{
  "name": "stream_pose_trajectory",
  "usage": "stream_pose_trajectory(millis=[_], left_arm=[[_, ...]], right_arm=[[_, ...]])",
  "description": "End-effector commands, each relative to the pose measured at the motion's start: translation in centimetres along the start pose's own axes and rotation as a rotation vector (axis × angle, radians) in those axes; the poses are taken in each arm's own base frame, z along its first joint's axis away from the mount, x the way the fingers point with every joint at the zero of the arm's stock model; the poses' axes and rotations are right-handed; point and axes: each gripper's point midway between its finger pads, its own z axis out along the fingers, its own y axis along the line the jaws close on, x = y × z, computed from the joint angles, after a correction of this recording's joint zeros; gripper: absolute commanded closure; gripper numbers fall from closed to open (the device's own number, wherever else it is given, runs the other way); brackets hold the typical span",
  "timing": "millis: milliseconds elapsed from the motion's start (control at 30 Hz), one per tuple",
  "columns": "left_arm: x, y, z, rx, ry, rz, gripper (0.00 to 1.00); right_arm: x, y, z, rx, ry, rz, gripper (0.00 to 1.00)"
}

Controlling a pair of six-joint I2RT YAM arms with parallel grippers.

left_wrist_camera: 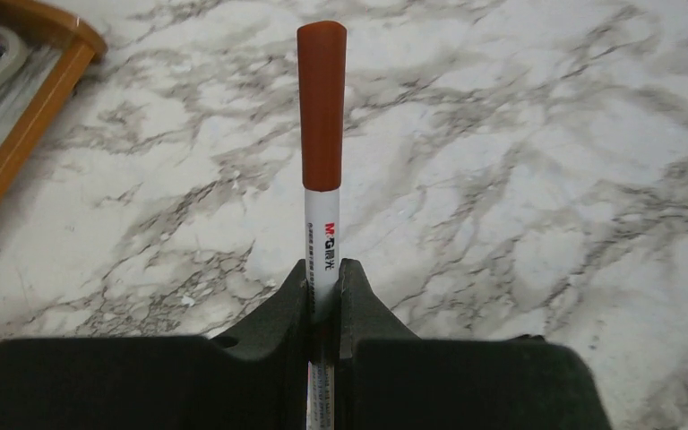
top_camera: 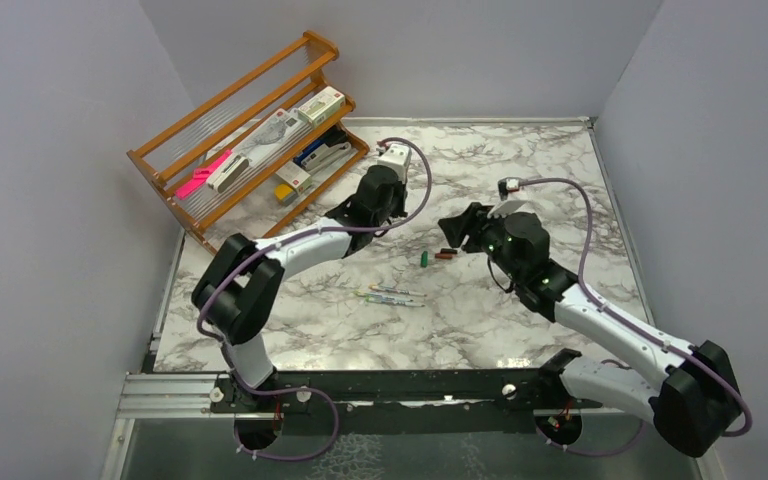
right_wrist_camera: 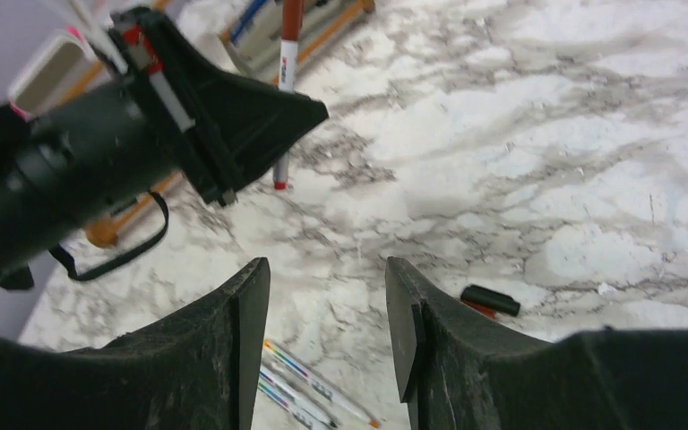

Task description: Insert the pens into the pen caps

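My left gripper point(left_wrist_camera: 324, 269) is shut on a white pen point(left_wrist_camera: 322, 237) that wears a red-brown cap point(left_wrist_camera: 322, 107) on its far end. The right wrist view shows that pen point(right_wrist_camera: 285, 72) standing upright in the left gripper point(right_wrist_camera: 309, 112), its lower tip well above the table. My right gripper point(right_wrist_camera: 327, 269) is open and empty, a short way from the left gripper point(top_camera: 390, 215). Three uncapped pens point(top_camera: 390, 293) lie side by side on the table, also showing below the right gripper as pens point(right_wrist_camera: 313, 390). A green cap point(top_camera: 425, 259) and a red-brown cap point(top_camera: 447, 254) lie near the right gripper point(top_camera: 463, 225).
An orange wooden rack point(top_camera: 250, 130) with stationery, among it a pink marker point(top_camera: 203, 175), stands at the back left, close behind the left arm. A dark cap point(right_wrist_camera: 490, 300) lies right of my right fingers. Grey walls enclose the marble table point(top_camera: 520, 310).
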Motion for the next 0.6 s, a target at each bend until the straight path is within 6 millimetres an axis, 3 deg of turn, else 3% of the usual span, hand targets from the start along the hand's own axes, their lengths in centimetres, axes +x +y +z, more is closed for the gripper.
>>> stream_pose_trajectory(millis=[0, 300, 400, 567], left_arm=[[5.6, 4.1, 1.5, -0.132, 0.234, -0.034, 1.00], [11.0, 5.8, 2.8, -0.216, 0.472, 0.007, 1.00], [10.7, 6.0, 3.0, -0.233, 0.475, -0.014, 0.98], [11.4, 6.0, 3.3, -0.227, 0.496, -0.042, 0.84]], right_arm=[[3.0, -2.1, 0.8, 0.075, 0.118, -0.076, 0.51], [7.2, -2.0, 1.8, 0.006, 0.240, -0.081, 0.52], [8.1, -2.1, 1.9, -0.003, 0.263, -0.072, 0.52], [9.0, -2.3, 2.0, -0.002, 0.298, -0.086, 0.52]])
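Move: The capped pen is already in the left fingers, bound for bare marble some 17 cm below, about 3 cm left and 1 cm forward; from that hand the green cap lies roughly 6 cm back and 5 cm right, the brown cap 4 cm back and 9 cm right, both at table level. The open right hand hangs some 20 cm above the green cap, which is about 2 cm ahead and 1 cm left; the brown cap is about 3 cm ahead and 4 cm right, with the black cap just beyond it, 4 cm ahead and 5 cm right. The brown-capped pen is carried down towards clear table by the left hand, about 12 cm and a little to the left, fast at first and then easing off, while its wrist tips down some 25 degrees and the fingers keep their pinch. Meanwhile the right hand sinks about 9 cm towards the loose caps, its fingers half open and tipping slightly downward. ##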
